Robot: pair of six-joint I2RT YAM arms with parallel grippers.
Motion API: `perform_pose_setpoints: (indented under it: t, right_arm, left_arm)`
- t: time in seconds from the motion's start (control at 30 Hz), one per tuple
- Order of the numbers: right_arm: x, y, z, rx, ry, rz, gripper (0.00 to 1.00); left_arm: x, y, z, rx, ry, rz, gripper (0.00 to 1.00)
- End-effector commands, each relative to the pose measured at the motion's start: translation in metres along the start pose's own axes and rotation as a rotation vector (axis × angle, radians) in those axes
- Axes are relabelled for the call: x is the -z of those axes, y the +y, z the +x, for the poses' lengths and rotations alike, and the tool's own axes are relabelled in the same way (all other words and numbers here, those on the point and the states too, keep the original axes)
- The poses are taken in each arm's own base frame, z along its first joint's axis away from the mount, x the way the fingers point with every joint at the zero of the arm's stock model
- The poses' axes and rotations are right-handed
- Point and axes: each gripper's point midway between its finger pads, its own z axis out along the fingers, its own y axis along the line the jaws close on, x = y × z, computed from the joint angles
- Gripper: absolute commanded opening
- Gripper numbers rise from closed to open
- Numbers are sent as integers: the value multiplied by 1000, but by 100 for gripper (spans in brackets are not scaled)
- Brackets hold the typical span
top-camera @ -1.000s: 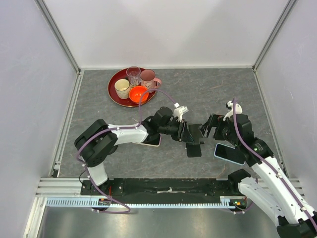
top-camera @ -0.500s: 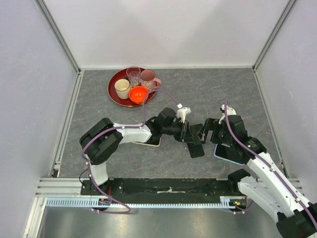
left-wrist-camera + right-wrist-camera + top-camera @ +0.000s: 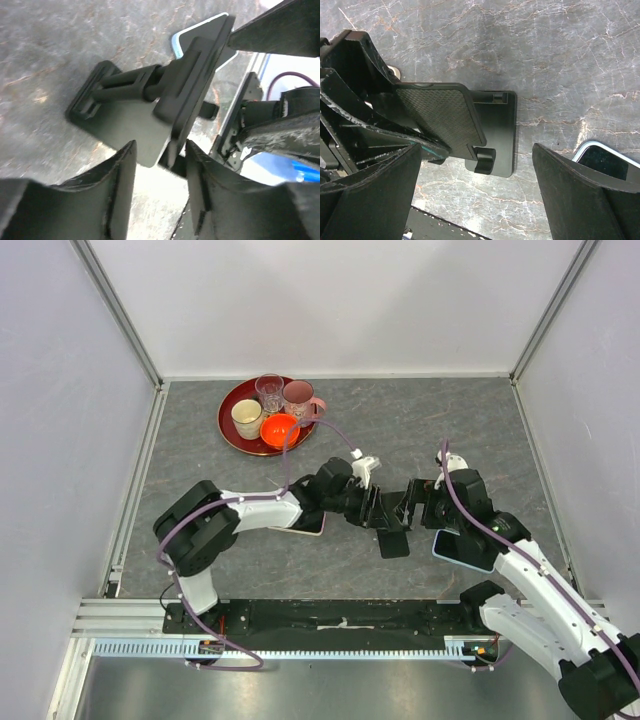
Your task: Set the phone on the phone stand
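The black phone stand (image 3: 392, 540) stands mid-table between both arms, its textured plate (image 3: 440, 115) tilted up over its base (image 3: 500, 130). A phone with a pale blue rim (image 3: 462, 552) lies flat to the right of it, partly under my right arm, and shows at the lower right of the right wrist view (image 3: 605, 160). My left gripper (image 3: 378, 512) is at the stand's left side, open, with the plate's lower edge (image 3: 155, 145) at its fingertips. My right gripper (image 3: 412, 505) hangs wide open over the stand's right side, holding nothing.
A red tray (image 3: 232, 435) with several cups and an orange bowl stands at the back left. A second flat, pale device (image 3: 305, 526) lies under my left forearm. White walls enclose the table on three sides.
My right gripper has moved lower. My left gripper narrowed briefly and has parted again at the stand's left side. The stand has turned slightly; the phone has stayed put.
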Motion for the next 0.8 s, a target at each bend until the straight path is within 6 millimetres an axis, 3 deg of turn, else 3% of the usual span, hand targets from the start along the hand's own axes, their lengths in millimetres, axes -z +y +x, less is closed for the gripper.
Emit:
perform_pose_setpoints:
  t: [0.0, 0.07, 0.23, 0.47, 0.57, 0.77]
  right_arm:
    - [3, 12, -15, 38, -51, -47, 98]
    - [4, 14, -16, 46, -50, -52, 98]
    - [-2, 23, -16, 109, -45, -60, 98]
    - [-8, 23, -24, 195, -27, 80, 98]
    - [-13, 23, -24, 233, -14, 145, 98]
    - [-29, 23, -18, 296, 10, 245, 98]
  left_arm:
    - [37, -1, -16, -56, -65, -78, 57]
    - [54, -14, -13, -69, -84, -48, 64]
    - [110, -46, -32, -141, -185, -57, 71]
    - [176, -62, -38, -168, -347, -120, 75]
    - [199, -72, -40, -156, -425, -101, 77]
    - [218, -80, -35, -150, -445, -90, 78]
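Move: The phone stand's middle is about 4 cm right, 1 cm back and 4 cm below the left hand, whose partly open fingers sit at the edge of its raised plate. The cream-rimmed phone lies some 20 cm left of the left hand, level with it and about 8 cm below. From the right hand, the stand is about 5 cm left, neither ahead nor back, and 7 cm down; the blue-rimmed phone lies about 12 cm right, 6 cm back and 10 cm below. Pull the left gripper clear of the stand's plate: slide it left first, opening the fingers, then lift it steeply while carrying on left and slightly back, ending about 17 cm up and 14 cm left. Meanwhile ease the wide-open right gripper some 4 cm left and 2 cm forward at nearly constant height, rolling its left side down about 15 degrees, to bring its fingers either side of the stand. ##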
